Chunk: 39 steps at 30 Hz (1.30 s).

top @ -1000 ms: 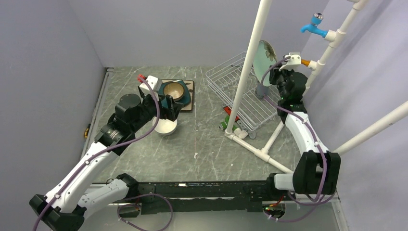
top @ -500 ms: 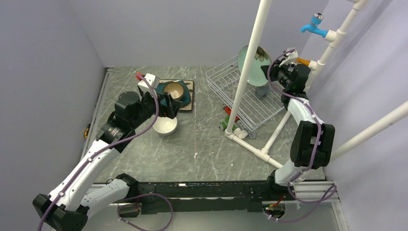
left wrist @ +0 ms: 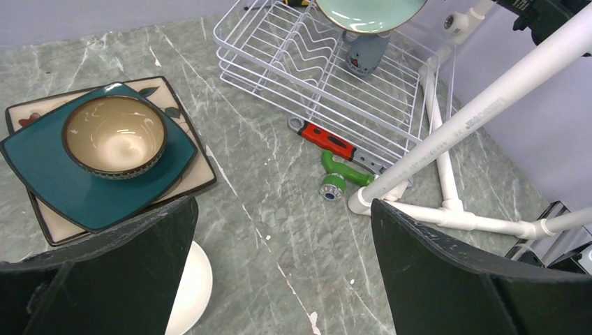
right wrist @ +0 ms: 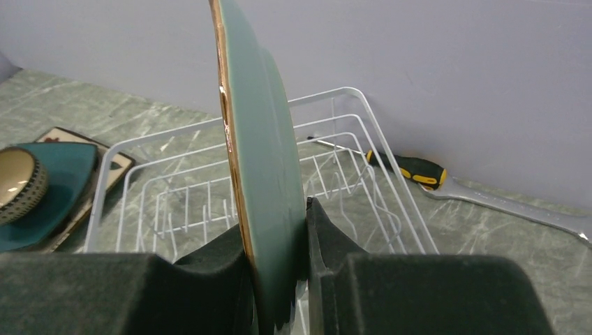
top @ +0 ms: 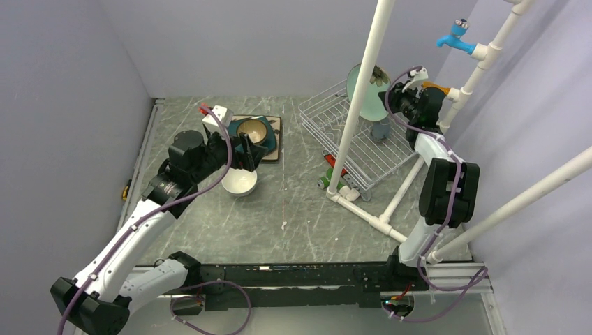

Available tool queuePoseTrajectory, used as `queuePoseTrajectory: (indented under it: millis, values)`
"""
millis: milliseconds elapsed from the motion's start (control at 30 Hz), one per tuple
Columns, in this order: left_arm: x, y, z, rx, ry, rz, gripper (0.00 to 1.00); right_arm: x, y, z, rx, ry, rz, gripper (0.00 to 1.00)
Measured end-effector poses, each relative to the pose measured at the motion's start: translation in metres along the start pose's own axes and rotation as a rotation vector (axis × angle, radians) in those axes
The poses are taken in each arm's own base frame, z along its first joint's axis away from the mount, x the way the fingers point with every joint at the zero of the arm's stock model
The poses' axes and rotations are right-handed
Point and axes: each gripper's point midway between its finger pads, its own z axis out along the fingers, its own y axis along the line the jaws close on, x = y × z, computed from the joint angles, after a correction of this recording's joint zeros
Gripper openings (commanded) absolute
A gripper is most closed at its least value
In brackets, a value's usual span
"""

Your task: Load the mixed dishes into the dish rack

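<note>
My right gripper is shut on the edge of the mint-green round plate and holds it upright above the back of the white wire dish rack. In the right wrist view the plate stands edge-on between my fingers. A grey-white mug stands in the rack. My left gripper is open and empty, high above the white bowl. The brown bowl sits on the teal square plate, which lies on the cream flowered plate.
A white pipe frame stands in front of the rack and crosses the plate. A red-handled tool and a green fitting lie by its foot. A yellow-black screwdriver lies behind the rack. A blue tap is at the back right.
My right gripper has brought the mint-green plate down and left, over the rack's back, and turned it. My left gripper has stayed above the white bowl.
</note>
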Motion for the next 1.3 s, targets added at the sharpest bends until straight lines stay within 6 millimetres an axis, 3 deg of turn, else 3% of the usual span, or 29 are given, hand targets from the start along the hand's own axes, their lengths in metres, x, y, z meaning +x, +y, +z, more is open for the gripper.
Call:
queuePoseTrajectory:
  millis: [233, 433, 600, 967, 1300]
  values:
    - [-0.001, 0.003, 0.002, -0.002, -0.004, -0.006, 0.99, 0.013, -0.004, 0.011, 0.019, 0.031, -0.100, 0.00]
    - [0.007, 0.006, 0.010, -0.004, 0.026, -0.019, 0.99, 0.017, 0.004, 0.020, 0.033, 0.042, -0.210, 0.00]
    - [0.007, 0.008, 0.011, -0.003, 0.030, -0.024, 0.99, 0.031, 0.011, 0.029, 0.032, 0.077, -0.278, 0.00]
    - [0.007, 0.010, 0.011, -0.002, 0.031, -0.040, 0.99, 0.069, 0.006, 0.036, 0.011, 0.160, -0.298, 0.00]
    - [0.008, 0.015, 0.012, -0.013, 0.037, -0.049, 0.99, 0.077, 0.013, 0.043, 0.018, 0.178, -0.327, 0.08]
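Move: The right hand, about 36 cm above the table, already pinches the green plate by its rim. The plate's place in the left part of the dish rack lies some 10 cm ahead of it, 8 cm left and 25 cm down. The mug in the rack is roughly 8 cm ahead and 5 cm right, 27 cm below; the screwdriver lies about 33 cm ahead and 10 cm right, on the table. From the left hand, the plate's place is about 35 cm ahead, 33 cm right and 31 cm down. The right hand keeps the green plate pinched and lowers it about 7.5 cm towards the left part of the dish rack, going slightly forward first and then working to its left as it sinks, with a sideways travel of some 4 cm. Early in the descent the wrist rolls about 20 degrees, left side down, bringing the tilted plate closer to upright and in line with the rack's wires, while the fingers stay closed on the rim and the sinking eases off near the end. ##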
